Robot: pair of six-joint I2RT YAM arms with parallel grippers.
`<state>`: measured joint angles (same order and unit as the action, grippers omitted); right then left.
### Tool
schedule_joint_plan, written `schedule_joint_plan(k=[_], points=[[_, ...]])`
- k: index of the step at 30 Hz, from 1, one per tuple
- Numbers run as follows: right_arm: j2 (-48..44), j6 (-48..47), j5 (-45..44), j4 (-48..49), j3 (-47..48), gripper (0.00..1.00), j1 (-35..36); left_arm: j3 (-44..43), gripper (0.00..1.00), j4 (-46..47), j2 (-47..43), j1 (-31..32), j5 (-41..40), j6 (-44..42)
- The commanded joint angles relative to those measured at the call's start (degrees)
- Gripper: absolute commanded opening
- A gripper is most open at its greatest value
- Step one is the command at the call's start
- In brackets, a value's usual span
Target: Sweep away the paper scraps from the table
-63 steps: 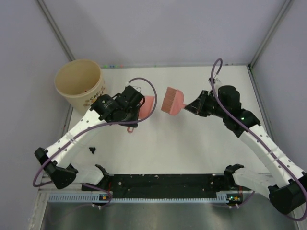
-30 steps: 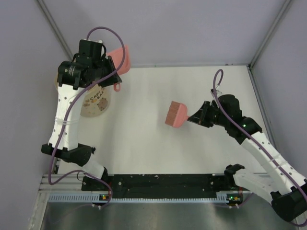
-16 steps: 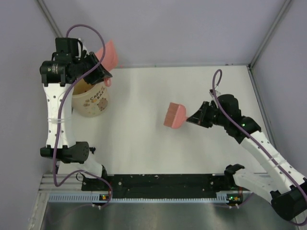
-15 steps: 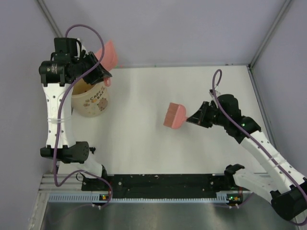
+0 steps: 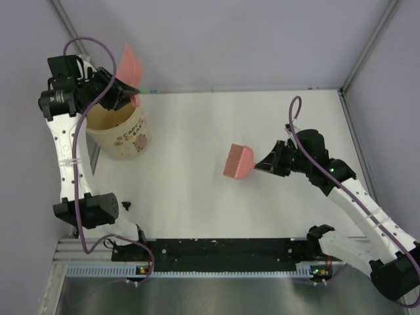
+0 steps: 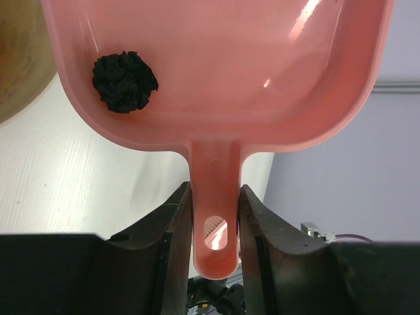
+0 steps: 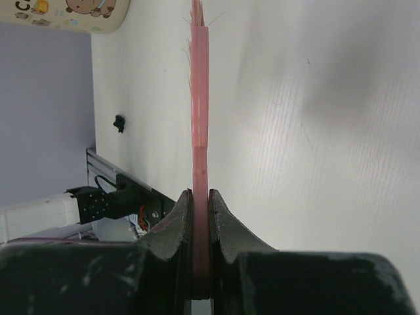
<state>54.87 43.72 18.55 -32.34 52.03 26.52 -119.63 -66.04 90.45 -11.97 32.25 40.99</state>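
Observation:
My left gripper (image 5: 120, 97) is shut on the handle of a pink dustpan (image 5: 130, 64), held tilted in the air over the rim of a beige waste bin (image 5: 121, 133). In the left wrist view one black paper scrap (image 6: 125, 82) lies in the dustpan (image 6: 262, 72), whose handle is pinched between the fingers of the gripper (image 6: 215, 197). Another paper scrap (image 5: 125, 205) lies on the white table (image 5: 197, 197) near the left arm's base, also seen as the scrap (image 7: 119, 123). My right gripper (image 5: 264, 162) is shut on a pink brush (image 5: 237, 162) above the table's middle, edge-on as the brush (image 7: 199, 98).
The bin (image 7: 72, 13) stands at the table's back left corner against the grey-lilac wall. A black strip (image 5: 223, 252) and a metal rail run along the near edge between the arm bases.
The left arm has lifted the dustpan higher and swung it left and up over the bin. The right arm with the brush has drifted slightly toward the near side.

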Motion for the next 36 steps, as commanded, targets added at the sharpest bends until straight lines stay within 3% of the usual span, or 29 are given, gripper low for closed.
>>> schedule_joint_plan(k=[1,10,19,23,28,36], points=[[-0.4,0.0,1.1,0.4,2.1,0.00,0.6,1.5,0.00,10.0,-3.1,-3.3,6.5,4.7],[0.3,-0.7,1.8,-1.1,3.6,0.00,0.5,12.5,0.00,28.0,-7.0,-9.0,15.4,20.7],[-1.4,-0.8,1.6,-2.9,3.3,0.00,0.5,25.1,0.00,57.2,-11.1,-12.1,19.8,44.8],[-1.7,-1.0,1.6,-3.3,3.1,0.00,0.5,29.4,0.00,67.4,-12.1,-12.7,19.3,53.6],[-1.9,-1.5,1.8,-3.4,3.1,0.00,0.5,34.0,0.00,72.9,-14.1,-13.5,17.5,58.3],[-2.1,-2.4,2.3,-4.2,3.1,0.00,0.5,46.1,0.00,101.6,-15.3,-14.0,12.4,77.6]])
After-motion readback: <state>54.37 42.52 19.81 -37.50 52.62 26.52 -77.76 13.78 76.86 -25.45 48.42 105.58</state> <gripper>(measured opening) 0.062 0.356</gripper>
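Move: The bucket's middle lies about 9 cm left of my left hand, nearly level with it in reach and some 27 cm lower. One paper scrap is in the held dustpan, roughly 9 cm ahead of that hand and 5 cm below. Another lies on the table about 25 cm back and 7 cm left. From my right hand the bucket is some 49 cm left, 14 cm ahead and 10 cm lower. I empty the dustpan by rolling my left hand left side down some 45 degrees while its fingers tip upward. As it turns I lift it about 8.5 cm and carry it 5 cm left above the bucket, easing slightly forward and then a touch back. My fingers keep their grip on the handle throughout; my right hand just keeps hold of the brush, drifting slightly back. ##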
